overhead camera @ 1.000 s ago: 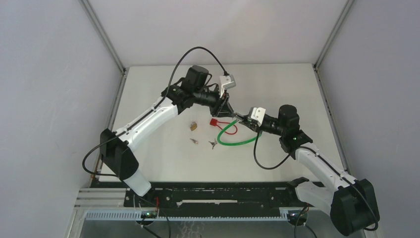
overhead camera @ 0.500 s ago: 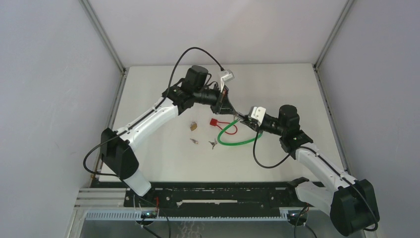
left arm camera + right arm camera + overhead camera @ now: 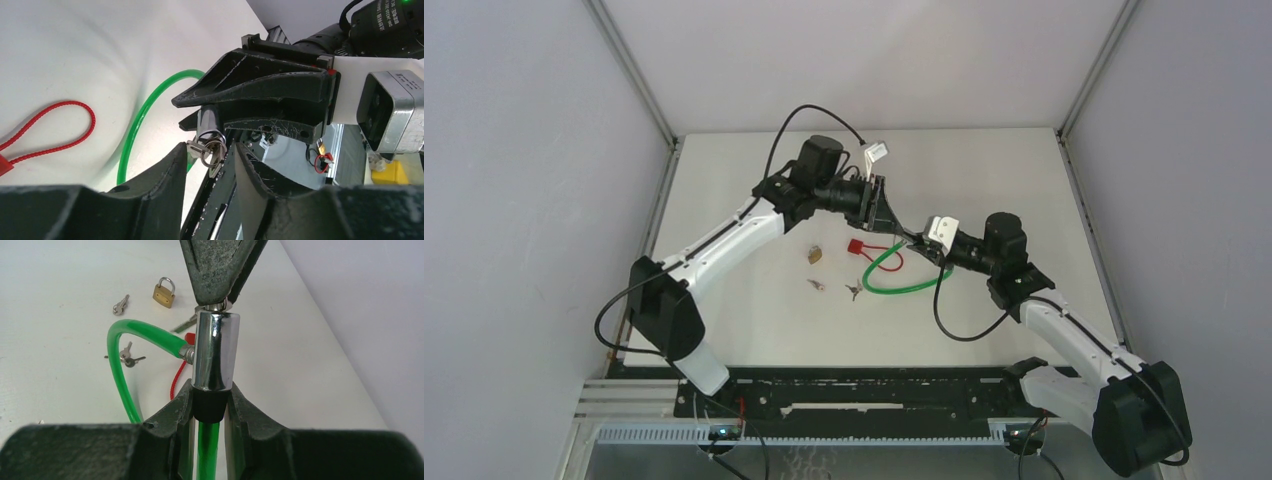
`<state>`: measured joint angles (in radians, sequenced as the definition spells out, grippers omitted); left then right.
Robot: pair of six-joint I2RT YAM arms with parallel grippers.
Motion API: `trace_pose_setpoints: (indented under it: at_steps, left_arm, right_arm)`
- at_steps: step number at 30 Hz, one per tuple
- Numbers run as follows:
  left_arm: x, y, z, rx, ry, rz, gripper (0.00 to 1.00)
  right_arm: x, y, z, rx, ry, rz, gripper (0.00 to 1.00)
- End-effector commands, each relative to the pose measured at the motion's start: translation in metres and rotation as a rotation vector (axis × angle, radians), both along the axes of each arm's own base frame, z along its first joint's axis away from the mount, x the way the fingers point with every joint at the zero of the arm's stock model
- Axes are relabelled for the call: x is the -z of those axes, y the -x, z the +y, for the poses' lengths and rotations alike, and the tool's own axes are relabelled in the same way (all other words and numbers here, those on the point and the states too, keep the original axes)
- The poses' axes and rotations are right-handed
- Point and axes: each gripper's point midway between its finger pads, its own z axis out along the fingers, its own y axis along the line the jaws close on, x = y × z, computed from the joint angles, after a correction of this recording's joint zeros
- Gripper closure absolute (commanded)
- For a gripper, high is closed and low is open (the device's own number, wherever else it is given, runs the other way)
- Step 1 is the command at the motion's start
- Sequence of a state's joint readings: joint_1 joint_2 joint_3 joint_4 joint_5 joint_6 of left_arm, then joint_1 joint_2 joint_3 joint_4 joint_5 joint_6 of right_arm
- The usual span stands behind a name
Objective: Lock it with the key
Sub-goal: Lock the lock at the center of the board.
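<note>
The green cable lock (image 3: 894,285) loops on the table, and its chrome cylinder (image 3: 215,350) is lifted, with my right gripper (image 3: 210,395) shut on its black collar. A silver key (image 3: 202,149) with a ring sticks out of the cylinder's end (image 3: 207,120). My left gripper (image 3: 210,147) straddles that key with its jaws apart. The key's head touches one finger, and the other finger stands clear of it. In the top view the left gripper (image 3: 886,215) meets the right gripper (image 3: 914,240) above mid-table.
A red cable seal (image 3: 856,246) lies left of the green loop. A brass padlock (image 3: 815,255) and loose small keys (image 3: 816,285) (image 3: 853,291) lie further left. Grey walls enclose the table on three sides.
My left wrist has rolled at the key, its camera swinging up and to the left. The right arm and the lock have stayed still.
</note>
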<state>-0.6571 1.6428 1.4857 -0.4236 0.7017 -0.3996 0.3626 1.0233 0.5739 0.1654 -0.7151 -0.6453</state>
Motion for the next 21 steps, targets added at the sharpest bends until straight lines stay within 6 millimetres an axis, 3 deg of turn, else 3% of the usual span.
trace_pose_setpoints:
  at_steps: [1, 9, 15, 21]
  left_arm:
    - [-0.018, -0.008, 0.012, 0.003, 0.015, -0.128, 0.53]
    - [-0.027, -0.010, 0.038, 0.154, -0.073, -0.569, 0.34]
    - [-0.031, -0.006, 0.051, 0.379, -0.129, -1.032, 0.32]
    - [-0.026, 0.003, 0.047, 0.645, -0.236, -1.293, 0.32]
  right_arm:
    - [0.024, 0.007, -0.004, 0.013, 0.042, 0.073, 1.00]
    - [0.025, 0.006, -0.004, 0.013, 0.042, 0.076, 1.00]
    - [0.025, 0.006, -0.005, 0.015, 0.044, 0.074, 1.00]
    - [0.026, 0.004, -0.005, 0.024, 0.044, 0.075, 1.00]
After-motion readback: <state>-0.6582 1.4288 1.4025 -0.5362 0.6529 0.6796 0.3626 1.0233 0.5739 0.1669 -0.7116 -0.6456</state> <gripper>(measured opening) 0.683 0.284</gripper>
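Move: The key sits in the green cable lock's cylinder, right between the left hand's open fingertips, about 1 cm to the right and 1 cm below. The cylinder is some 4 cm right and 3 cm below the left hand. Down on the table, roughly 25 cm below that hand, the red lock is some 16 cm ahead and 11 cm left, and the black keys about 4 cm ahead and 11 cm left. From the right hand the key is about 5 cm above, 2 cm left and level ahead. The key is left standing in the green lock as the left hand, its fingers already parted around it, opens them wider and backs off about 5 cm to the left, dipping slightly at first and then rising some 2 cm. As it withdraws, the wrist rolls about 60 degrees about the fingers' own line, clockwise as seen from behind the hand. The right hand stays still and keeps its grip on the lock. ##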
